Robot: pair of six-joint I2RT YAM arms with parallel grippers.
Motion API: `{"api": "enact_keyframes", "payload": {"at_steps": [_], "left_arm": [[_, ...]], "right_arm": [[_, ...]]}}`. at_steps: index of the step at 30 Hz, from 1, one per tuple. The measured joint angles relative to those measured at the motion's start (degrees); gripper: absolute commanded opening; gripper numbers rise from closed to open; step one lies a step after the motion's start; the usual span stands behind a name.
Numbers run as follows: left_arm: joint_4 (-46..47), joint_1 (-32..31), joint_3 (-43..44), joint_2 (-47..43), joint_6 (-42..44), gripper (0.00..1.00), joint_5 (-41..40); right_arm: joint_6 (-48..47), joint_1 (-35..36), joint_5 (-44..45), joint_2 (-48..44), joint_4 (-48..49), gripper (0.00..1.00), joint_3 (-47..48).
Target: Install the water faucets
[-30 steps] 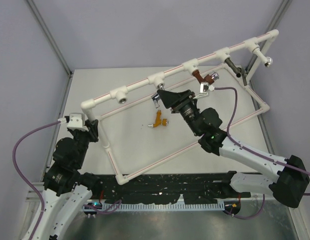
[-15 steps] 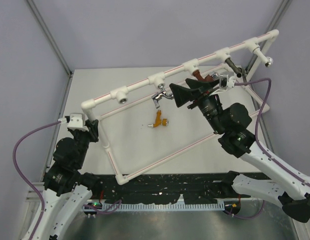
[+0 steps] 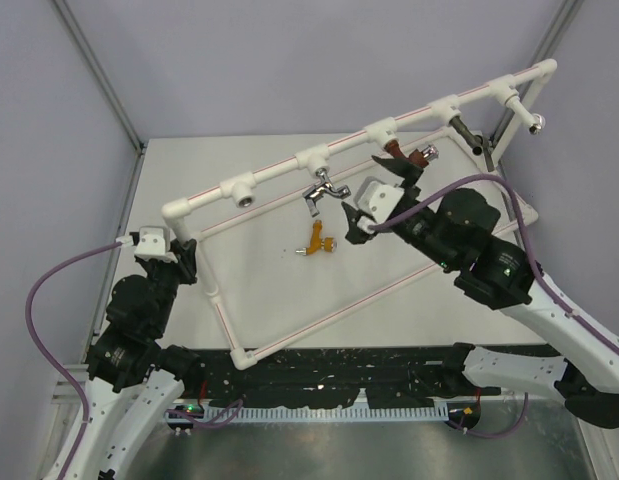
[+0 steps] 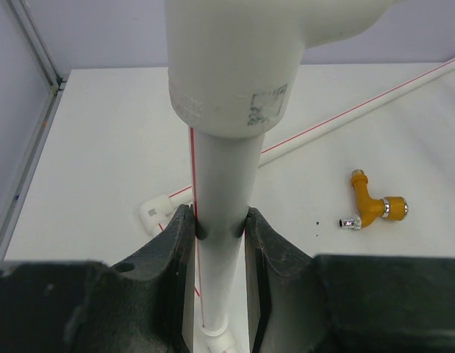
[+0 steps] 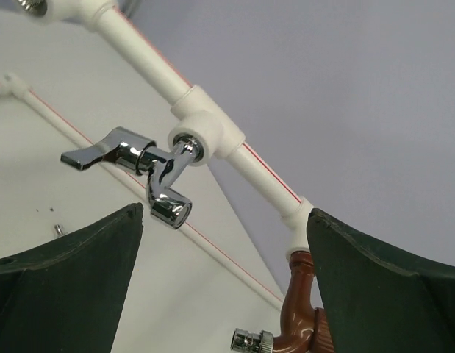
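Note:
A chrome faucet [image 3: 324, 191] [image 5: 157, 173] hangs from a tee socket [image 5: 205, 136] on the top rail of the white pipe frame [image 3: 279, 170]. To its right a red-brown faucet [image 3: 404, 155] [image 5: 301, 309] and a dark grey faucet [image 3: 467, 132] hang from their own sockets. An orange-yellow faucet [image 3: 319, 240] [image 4: 374, 207] lies loose on the table. My right gripper [image 3: 372, 190] [image 5: 226, 213] is open just below the rail, between the chrome and red-brown faucets, and holds nothing. My left gripper [image 3: 179, 250] [image 4: 220, 228] is shut on the frame's upright pipe [image 4: 220, 169] at the left corner.
A tee socket [image 3: 245, 189] left of the chrome faucet has nothing in it. The rail's far right socket carries a small silver fitting [image 3: 537, 122]. The frame's lower pipes [image 3: 319, 320] lie across the table. Metal cage posts [image 3: 99, 75] stand at the back corners.
My right gripper opened and let go of the chrome faucet, then drew back to the right and turned. The chrome faucet stays in its socket. The left arm has not moved.

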Motion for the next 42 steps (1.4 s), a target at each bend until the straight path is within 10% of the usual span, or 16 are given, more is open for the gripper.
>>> {"api": "enact_keyframes", "payload": {"at_steps": [18,26,36,42], "left_arm": [[0.0,0.0,0.0,0.0,0.0,0.0,0.0],[0.0,0.0,0.0,0.0,0.0,0.0,0.0],[0.0,0.0,0.0,0.0,0.0,0.0,-0.3],[0.1,0.0,0.0,0.0,0.0,0.0,-0.4]], "right_arm": [[-43.1,11.9,19.3,11.4,5.6,0.88,-7.2],[-48.1,11.9,23.0,16.0,13.6,0.51,-8.5],[-33.9,11.9,23.8,16.7,21.3,0.06,-8.5],[-6.1,10.3,24.2,15.6,27.2,0.05,-9.6]]}}
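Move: The chrome faucet hangs from its tee about 5 cm ahead of the right hand, 7 cm to its left and 7 cm below. From that same hand, the tee it screws into is some 11 cm ahead, 9 cm left and 5 cm lower; the brown faucet is about 10 cm ahead, 6 cm right and 7 cm below. From the left hand, clamped on the white upright, the chrome faucet lies roughly 27 cm right, 5 cm ahead and 8 cm higher. Down and to the left, then forward as well, the open right hand travels about 11 cm to the chrome faucet, rolling counter-clockwise (seen from behind the hand) by some 50 degrees on the way. The fingers close on the faucet around its handle, and the wrist then rolls back clockwise about 40 degrees with it. The left hand keeps its still grip on the upright. ##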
